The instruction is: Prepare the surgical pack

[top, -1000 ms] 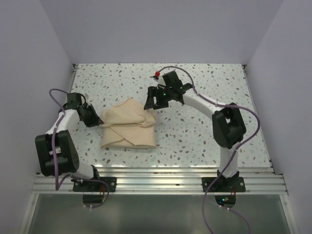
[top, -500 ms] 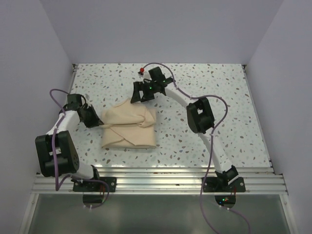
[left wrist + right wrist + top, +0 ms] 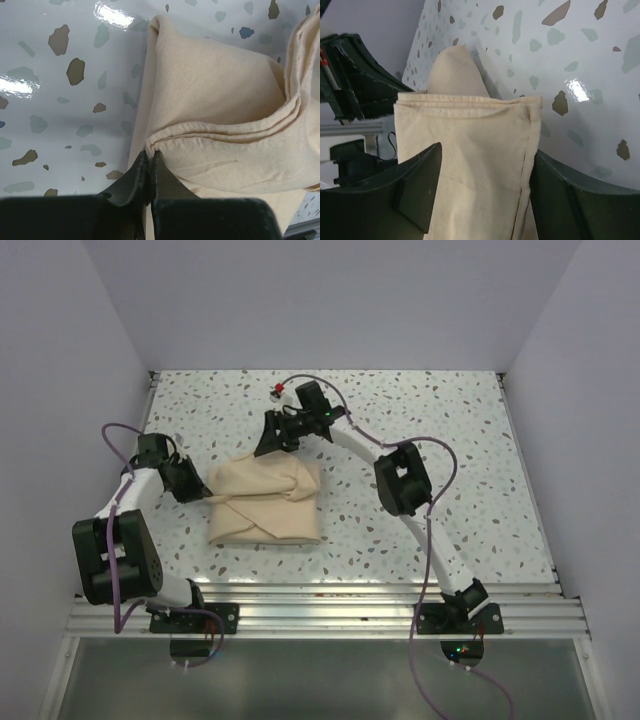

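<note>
The surgical pack lies left of the table's middle as a folded tan bundle. My left gripper is at its left edge. In the left wrist view the left gripper is shut on a hemmed fold of the tan cloth. My right gripper hangs over the bundle's far corner. In the right wrist view the right gripper is open, its fingers standing wide on either side of a folded flap of the cloth. Whatever is inside the bundle is hidden.
The speckled white table is walled at the back and on both sides. A metal rail runs along the near edge by the arm bases. The left arm shows dark beyond the flap in the right wrist view.
The right arm has swung left across the table, bringing its gripper from over the bundle's right corner to over its far corner. The left gripper and the bundle have stayed put.
</note>
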Available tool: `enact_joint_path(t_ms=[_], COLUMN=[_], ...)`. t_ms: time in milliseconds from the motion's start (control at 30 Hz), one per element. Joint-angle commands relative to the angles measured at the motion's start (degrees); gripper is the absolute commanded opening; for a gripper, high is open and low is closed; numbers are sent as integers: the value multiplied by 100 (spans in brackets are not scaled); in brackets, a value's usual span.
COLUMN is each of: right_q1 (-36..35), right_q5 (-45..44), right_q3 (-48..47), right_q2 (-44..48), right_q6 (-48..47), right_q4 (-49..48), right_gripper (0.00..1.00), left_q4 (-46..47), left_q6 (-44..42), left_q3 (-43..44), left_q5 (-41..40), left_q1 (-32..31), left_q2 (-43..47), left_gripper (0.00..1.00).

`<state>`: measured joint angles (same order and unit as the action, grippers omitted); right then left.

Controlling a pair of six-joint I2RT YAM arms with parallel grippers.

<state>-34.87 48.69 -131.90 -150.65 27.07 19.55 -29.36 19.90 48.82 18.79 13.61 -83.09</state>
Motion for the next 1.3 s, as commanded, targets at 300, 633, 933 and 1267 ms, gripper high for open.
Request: enact_joint_path(t_ms=[300,633,933,1267], right_q1=[-37,-406,-1434,-1892], right_q5=[203,185,-70,-569], right_q3=[-742,760,3116,4726], right_q2=[105,2134,3585,4411], right_q6=[694,414,-166,-561], right_q4=[48,707,937,997], right_gripper=[0,0,0,0], left_q4=[-140,-517,-1018,-1203], left_q6=[-22,435,471,488], left_q3=[-22,286,901,867], left_q5=[-226,-1026,-1483,-1606], left_q1=[63,133,274,309], left_q2=[249,627,838,978], left_gripper=[6,43,46,47])
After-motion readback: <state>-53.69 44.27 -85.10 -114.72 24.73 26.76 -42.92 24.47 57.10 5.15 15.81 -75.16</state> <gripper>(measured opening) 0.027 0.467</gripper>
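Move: The wrap's far flap stands up between the right hand's open fingers, about 1 cm to their left, level fore and aft, roughly 1 cm lower. The wrap's front edge, where the flap goes, is some 25 cm back of the right hand, no distance sideways, about 4 cm below. The wrap's pinched left edge lies about 12 cm back and 15 cm left of it, some 3 cm lower. From the left hand, the far flap is about 12 cm ahead and 13 cm right, about level. The wrap's far flap is pinched by the right fingers, which edge left and shut on it, then carry it back towards the base in a high arc over the pack, some 27 cm in all, rising about 14 cm before coming down by the front edge, the fingers dipping and swinging back. The left fingers open halfway, let go of the left edge and draw off up and left, about 6 cm up. ##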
